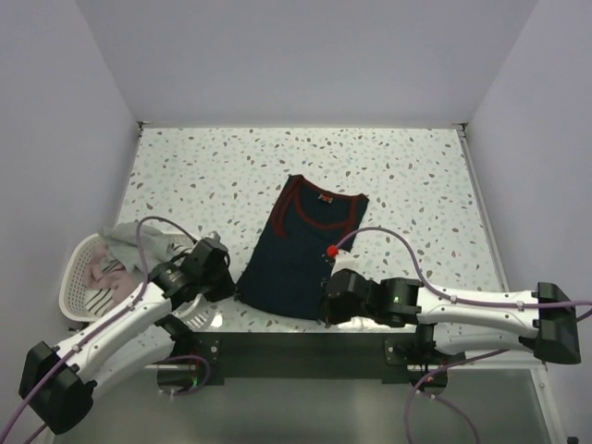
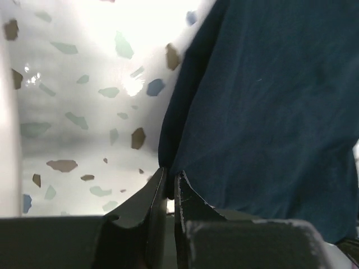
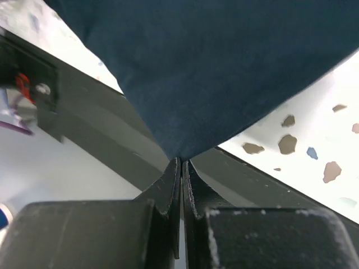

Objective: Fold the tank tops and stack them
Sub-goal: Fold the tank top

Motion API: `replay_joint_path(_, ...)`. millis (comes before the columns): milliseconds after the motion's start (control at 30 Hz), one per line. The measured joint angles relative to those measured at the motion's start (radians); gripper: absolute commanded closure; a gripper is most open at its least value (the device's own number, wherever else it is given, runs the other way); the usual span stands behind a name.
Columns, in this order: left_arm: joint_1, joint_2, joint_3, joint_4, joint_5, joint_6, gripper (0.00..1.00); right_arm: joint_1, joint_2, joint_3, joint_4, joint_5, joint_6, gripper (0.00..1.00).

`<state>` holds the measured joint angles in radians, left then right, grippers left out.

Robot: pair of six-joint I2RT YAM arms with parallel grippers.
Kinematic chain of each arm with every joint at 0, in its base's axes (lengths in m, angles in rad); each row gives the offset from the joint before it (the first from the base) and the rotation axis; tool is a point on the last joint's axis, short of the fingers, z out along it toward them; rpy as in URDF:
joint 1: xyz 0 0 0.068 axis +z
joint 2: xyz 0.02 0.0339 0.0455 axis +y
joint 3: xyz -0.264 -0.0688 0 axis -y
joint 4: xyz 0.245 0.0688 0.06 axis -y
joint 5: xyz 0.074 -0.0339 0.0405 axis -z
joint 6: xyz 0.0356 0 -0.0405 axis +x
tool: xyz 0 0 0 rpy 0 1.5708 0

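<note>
A navy tank top (image 1: 301,250) with dark red trim lies in the middle of the speckled table with its near hem lifted, neckline away from me. My left gripper (image 1: 231,285) is shut on its near left hem corner (image 2: 168,168), the cloth pinched between the fingertips. My right gripper (image 1: 326,310) is shut on the near right hem corner (image 3: 182,154) at the table's front edge. More tank tops (image 1: 116,259), pale pinkish and grey, lie heaped in the white basket.
The white slotted basket (image 1: 72,287) stands at the left near edge, beside the left arm. A dark rail (image 1: 296,333) runs along the table's front edge under both grippers. White walls close in the table at the back and sides.
</note>
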<state>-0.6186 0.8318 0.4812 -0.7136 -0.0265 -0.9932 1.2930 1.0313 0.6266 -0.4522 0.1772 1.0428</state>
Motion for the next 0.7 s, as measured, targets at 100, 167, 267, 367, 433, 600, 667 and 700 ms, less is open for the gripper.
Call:
replay_joint_path(100,0.000,-0.011,0.093,-0.071,-0.020,0.001,1.00,0.004,0.002,0.092,-0.058,0.041,-0.018,1.00)
replay_joint_path(167,0.000,0.013,0.180,-0.085,-0.036,0.002,1.00,0.003,0.009,0.163,-0.103,0.077,-0.037,1.00)
replay_joint_path(267,0.000,0.089,0.315,-0.078,-0.065,0.011,1.00,0.000,0.032,0.256,-0.157,0.130,-0.068,1.00)
replay_joint_path(367,0.000,0.173,0.409,-0.048,-0.086,0.023,1.00,-0.028,0.061,0.337,-0.202,0.168,-0.108,1.00)
replay_joint_path(433,0.001,0.232,0.459,-0.023,-0.093,0.035,1.00,-0.082,0.061,0.362,-0.215,0.172,-0.137,1.00)
replay_joint_path(600,0.004,0.394,0.580,0.058,-0.095,0.051,1.00,-0.232,0.060,0.380,-0.237,0.173,-0.202,1.00)
replay_joint_path(667,0.006,0.458,0.626,0.093,-0.091,0.055,1.00,-0.288,0.060,0.381,-0.239,0.168,-0.228,1.00)
replay_joint_path(700,0.007,0.493,0.650,0.114,-0.089,0.055,1.00,-0.316,0.060,0.381,-0.238,0.163,-0.240,1.00)
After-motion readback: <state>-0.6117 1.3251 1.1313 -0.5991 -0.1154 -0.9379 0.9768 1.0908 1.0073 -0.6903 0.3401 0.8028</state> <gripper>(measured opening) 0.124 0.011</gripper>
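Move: Each hand already holds a lower hem corner of the navy tank top off the table. The collar tag, towards which the hem goes, lies about 32 cm ahead and 24 cm right of the left hand, some 5 cm lower; from the right hand about 38 cm ahead and 1 cm right, 9 cm lower. The laundry basket stands roughly 8 cm ahead and 27 cm left of the left hand. Still pinching the two hem corners in shut fingers, both hands lift the cloth first, then swing mainly forward towards the collar end. The left goes some 15 cm forward, 13 up and 8 to the right; the right about 12 forward, 10 up, finally drifting rightward. Both tip their fingers forward about 15 degrees; the right also turns slightly clockwise. ##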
